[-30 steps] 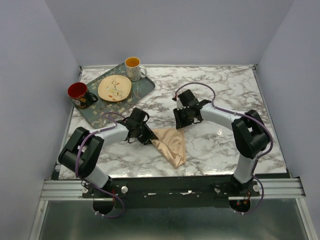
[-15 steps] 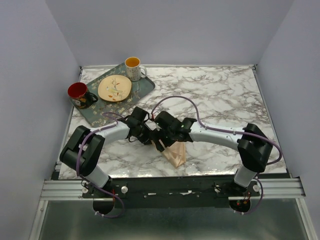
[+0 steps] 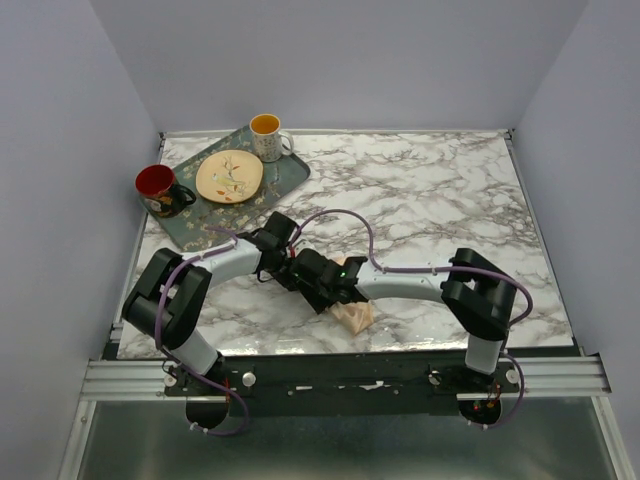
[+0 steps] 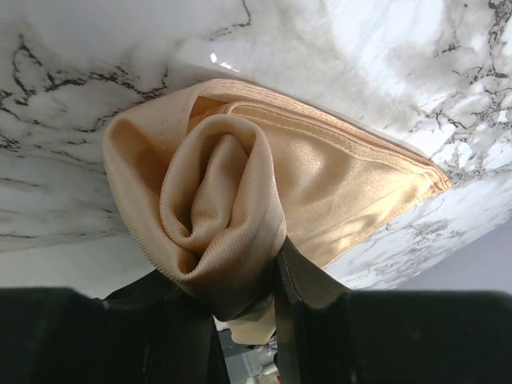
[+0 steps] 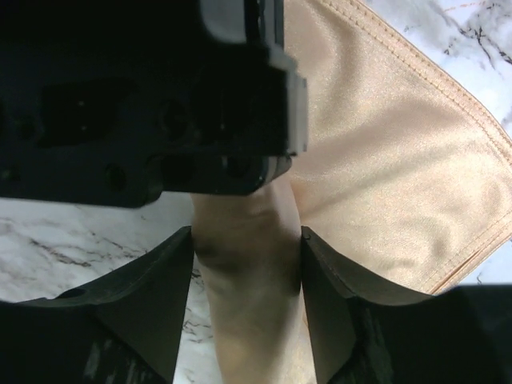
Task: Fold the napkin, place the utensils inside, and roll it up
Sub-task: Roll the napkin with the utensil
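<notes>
The peach-tan napkin [image 3: 355, 315] lies near the table's front edge, partly rolled. In the left wrist view its rolled end [image 4: 224, 200] shows as a spiral, with the flat folded part stretching right. My left gripper [image 4: 244, 304] is shut on that rolled end, also seen from above [image 3: 285, 265]. My right gripper [image 5: 246, 240] straddles the same roll just beside it, both fingers pressed against the cloth, and from above it is close against the left one [image 3: 318, 290]. The left gripper's black body [image 5: 160, 96] fills the top of the right wrist view. No utensils are visible.
A dark patterned tray [image 3: 290, 178] stands at the back left and carries a cream floral plate [image 3: 229, 176] and a white mug with an orange inside [image 3: 266, 135]. A red mug [image 3: 157, 186] stands at the tray's left end. Marble tabletop stretches right.
My right arm has swung from the table's middle leftward and down onto the napkin roll beside the left gripper. The flat part of the napkin looks smaller. The left gripper keeps its hold.
</notes>
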You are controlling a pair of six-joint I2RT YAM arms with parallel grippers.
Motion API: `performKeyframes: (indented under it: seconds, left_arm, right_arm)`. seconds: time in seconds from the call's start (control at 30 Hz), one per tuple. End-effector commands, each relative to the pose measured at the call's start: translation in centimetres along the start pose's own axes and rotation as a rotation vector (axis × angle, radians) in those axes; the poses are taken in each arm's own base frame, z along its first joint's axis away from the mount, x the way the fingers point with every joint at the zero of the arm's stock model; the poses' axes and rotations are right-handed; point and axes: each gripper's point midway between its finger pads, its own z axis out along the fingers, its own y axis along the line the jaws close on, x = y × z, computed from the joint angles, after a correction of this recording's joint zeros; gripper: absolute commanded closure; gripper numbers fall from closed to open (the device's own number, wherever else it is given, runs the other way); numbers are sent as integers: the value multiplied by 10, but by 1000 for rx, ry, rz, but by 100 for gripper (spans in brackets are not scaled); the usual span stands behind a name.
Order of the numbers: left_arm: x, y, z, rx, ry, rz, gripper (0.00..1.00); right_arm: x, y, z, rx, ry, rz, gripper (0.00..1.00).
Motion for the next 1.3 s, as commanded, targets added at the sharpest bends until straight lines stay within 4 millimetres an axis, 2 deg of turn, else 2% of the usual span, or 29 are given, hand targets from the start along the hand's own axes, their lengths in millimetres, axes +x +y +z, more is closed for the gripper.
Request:
performKeyframes:
  seconds: [0.0, 0.3, 0.4, 0.43, 0.53, 0.67, 0.7, 0.73, 0.9, 0.93, 0.97, 1.0, 1.07, 1.17, 1.23, 1.27]
  left_arm:
    - [10, 22, 2, -94, 26, -55, 100]
    - [18, 24, 3, -127, 11, -99, 100]
    - [21, 26, 3, -134, 11, -93, 100]
    - [21, 24, 2, -128, 9, -95, 100]
    - [23, 23, 1, -126, 4, -93, 100]
    - [24, 20, -2, -118, 3, -67, 100]
    - [23, 20, -2, -115, -3, -63, 100]
    - [22, 18, -4, -105, -6, -61, 100]
    - [25, 5, -7, -31, 10, 12, 100]
    - [25, 2, -9, -14, 11, 25, 97]
    - [23, -2, -11, 12, 2, 39, 79]
    - [23, 1, -10, 17, -5, 39, 68]
    - [20, -10, -20, 90, -29, 47, 44]
    - [10, -12, -29, 115, -63, 61, 28]
    - [6, -12, -34, 124, -73, 75, 23]
    - [1, -10, -36, 123, -82, 65, 19]
  right_arm:
    - [-4, -4, 10, 88, -30, 8, 43]
    - [4, -5, 9, 186, -9, -15, 45]
    - [9, -7, 9, 192, -2, -8, 61]
    - [10, -6, 10, 192, 1, -6, 70]
    - [14, -7, 13, 195, 6, -9, 84]
    - [20, -10, 14, 196, 3, -11, 91]
    - [20, -8, 15, 181, -3, -3, 97]
    - [28, -8, 16, 174, 9, -9, 100]
    - [33, -4, 19, 56, -24, 45, 99]
    - [33, -1, 19, 20, -30, 43, 99]
    - [36, -6, 18, 13, -33, 55, 99]
    - [34, -3, 17, -23, -45, 58, 100]
    - [33, -4, 16, -61, -53, 70, 99]
    - [33, -1, 14, -124, -60, 74, 100]
    - [36, 4, 14, -178, -54, 76, 99]
    - [35, 0, 14, -187, -54, 91, 99]
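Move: The napkin roll's middle lies between the open fingers of the right gripper, about 1 cm below their pads; from the left gripper, which still pinches the roll nearer its far end, it is some 4 cm back, 5 cm right and 1 cm lower. From the right gripper, the left gripper is about 4 cm ahead and 5 cm left, level; the napkin's loose flap spreads roughly 2 cm ahead, 5 cm right and 3 cm down. Lower the right gripper about 1 cm over the roll and close its fingers, pinching it, while the left keeps its grip and eases back about 1 cm. Hold the roll there with the right, then roll the right wrist some 15 degrees, left side rising; meanwhile open the left fingers, let go and lift them straight up nearly 3 cm. ##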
